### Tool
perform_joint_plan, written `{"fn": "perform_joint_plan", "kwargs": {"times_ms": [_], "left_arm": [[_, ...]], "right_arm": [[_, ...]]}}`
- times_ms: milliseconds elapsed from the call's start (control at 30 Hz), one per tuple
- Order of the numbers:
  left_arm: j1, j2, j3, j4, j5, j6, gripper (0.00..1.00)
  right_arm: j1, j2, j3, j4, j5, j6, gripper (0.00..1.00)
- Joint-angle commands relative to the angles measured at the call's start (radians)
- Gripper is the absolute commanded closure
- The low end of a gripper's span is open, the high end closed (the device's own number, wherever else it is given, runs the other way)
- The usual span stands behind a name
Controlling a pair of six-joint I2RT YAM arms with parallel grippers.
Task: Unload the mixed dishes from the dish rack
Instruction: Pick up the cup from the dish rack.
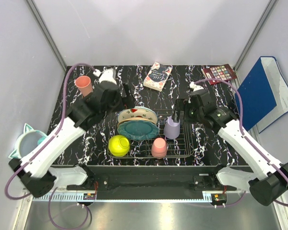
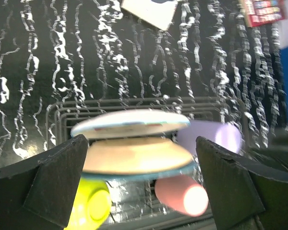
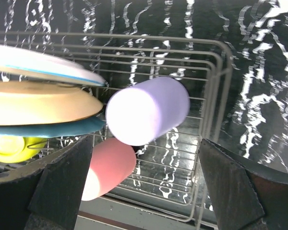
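The dish rack holds three plates on edge: white red-spotted, peach and teal. Beside them are a yellow-green bowl, a salmon-pink cup and a lilac cup. Another salmon-pink cup stands on the table at the far left. My left gripper hovers open behind the plates, nothing between its fingers. My right gripper is open just behind the lilac cup, apart from it.
A book and a red card lie at the back of the marbled table. A blue folder leans at the right wall. A mint cat-eared bowl sits off the left edge.
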Motion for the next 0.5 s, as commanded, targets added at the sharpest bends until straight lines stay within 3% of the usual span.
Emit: {"fn": "perform_joint_plan", "kwargs": {"times_ms": [0,467], "left_arm": [[-0.037,-0.121,-0.04,0.108,-0.071,-0.027,0.01],[-0.06,-0.238,-0.175,0.077,-0.053,-0.09,0.01]], "right_arm": [[0.055,0.038,-0.005,0.078,0.008,-0.023,0.0],[0.079,0.206,-0.012,0.101,0.074,-0.046,0.0]]}}
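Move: The purple cup, upside down in the rack, is about 4 cm ahead of the right fingers, 3 cm to their left and some 9 cm below them. The pink cup stands roughly 9 cm nearer the base than the purple cup and 6 cm to its left; the middle of the plates is about 17 cm to its left. From the left gripper the purple cup lies around 6 cm ahead, 18 cm right and 18 cm down. Bring the right gripper down about 5 cm onto the purple cup, first slipping some 3 cm left to line up over it, then sinking with a slight forward drift. Tip the fingers a few degrees and keep them wide open, not gripping yet. Meanwhile draw the open left gripper back about 3.5 cm, letting it rise and then sink again. ##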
